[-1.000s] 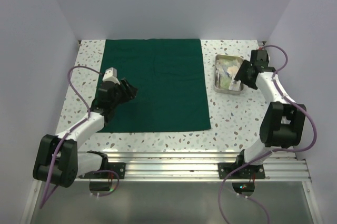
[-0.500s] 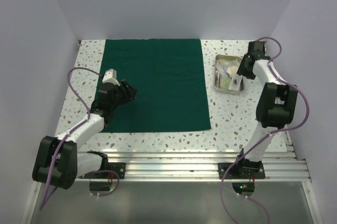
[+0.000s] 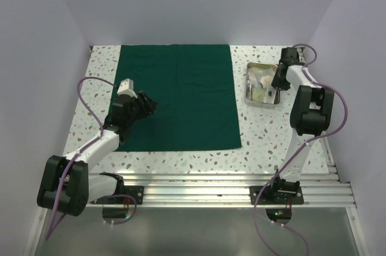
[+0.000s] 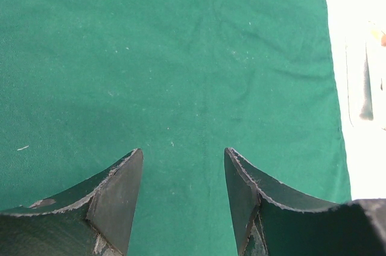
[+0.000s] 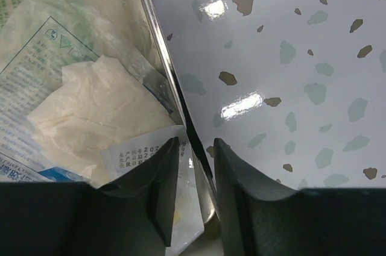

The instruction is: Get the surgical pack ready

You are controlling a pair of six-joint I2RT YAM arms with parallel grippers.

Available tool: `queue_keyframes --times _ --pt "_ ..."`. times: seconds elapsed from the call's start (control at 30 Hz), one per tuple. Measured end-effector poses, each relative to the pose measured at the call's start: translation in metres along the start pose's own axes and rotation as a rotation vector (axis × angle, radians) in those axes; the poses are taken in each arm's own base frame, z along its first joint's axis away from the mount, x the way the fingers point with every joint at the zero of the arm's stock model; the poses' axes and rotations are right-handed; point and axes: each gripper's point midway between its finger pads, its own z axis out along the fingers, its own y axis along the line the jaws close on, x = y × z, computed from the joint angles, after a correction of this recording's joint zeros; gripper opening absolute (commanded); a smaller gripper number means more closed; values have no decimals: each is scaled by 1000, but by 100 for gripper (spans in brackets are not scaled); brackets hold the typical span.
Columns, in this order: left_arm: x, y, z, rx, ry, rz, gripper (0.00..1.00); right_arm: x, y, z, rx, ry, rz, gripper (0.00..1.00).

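A large dark green cloth (image 3: 178, 96) lies flat across the middle of the table. My left gripper (image 3: 151, 105) hovers over its left part; in the left wrist view it (image 4: 184, 156) stands open with only cloth (image 4: 181, 57) between the fingers. A small steel tray (image 3: 248, 84) sits to the right of the cloth, holding gauze pouches (image 5: 90, 105). My right gripper (image 3: 273, 92) is at the tray's right side. In the right wrist view it (image 5: 197, 147) has closed in on the tray's wall (image 5: 158, 39), one finger inside on a pouch corner, one outside.
The speckled tabletop (image 3: 265, 141) is bounded by white walls on the left, back and right. The aluminium rail (image 3: 199, 187) with both arm bases runs along the near edge. A purple cable (image 3: 90, 81) loops beside the left arm.
My right gripper has swung toward the tray's right edge and narrowed its jaws around the tray wall. The left arm, the cloth and the tray have not moved.
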Motion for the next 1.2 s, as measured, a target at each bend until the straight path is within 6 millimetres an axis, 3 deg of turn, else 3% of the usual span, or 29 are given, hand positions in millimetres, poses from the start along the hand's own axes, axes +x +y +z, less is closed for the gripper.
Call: queue_keyframes --times 0.17,0.33,0.47,0.7,0.93,1.2 --pt "0 0 0 0 0 0 61 0 -2 1 0 1 4 24" --pt "0 0 0 0 0 0 61 0 -1 2 -7 5 -6 7" --pt "0 0 0 1 0 0 61 -1 0 3 -9 2 0 0" --pt "1 0 0 0 2 0 61 2 1 2 -30 -1 20 0" --pt "1 0 0 1 1 1 61 20 1 -13 -71 20 56 0" --pt "4 1 -2 4 4 1 61 19 2 -50 -123 -13 99 0"
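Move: The right side rim of the tray already runs between the right hand's open fingers, barely 1 cm below the hand point; the tray's middle is some 7 cm to the left and 2 cm ahead. Inside the tray, the white gauze lies about 6 cm left and 3 cm ahead of that hand, the small packet 3 cm left and 2 cm back. From the idle left hand the tray is roughly 15 cm ahead, 49 cm right and 8 cm lower. Holding nearly still at first, the right hand shuts its half-open fingers and pinches the tray's right rim. It then draws back about 3.5 cm and some 2 cm to the left, rising around 2.5 cm towards the end with a slight roll of the wrist, the rim kept between the fingertips. ##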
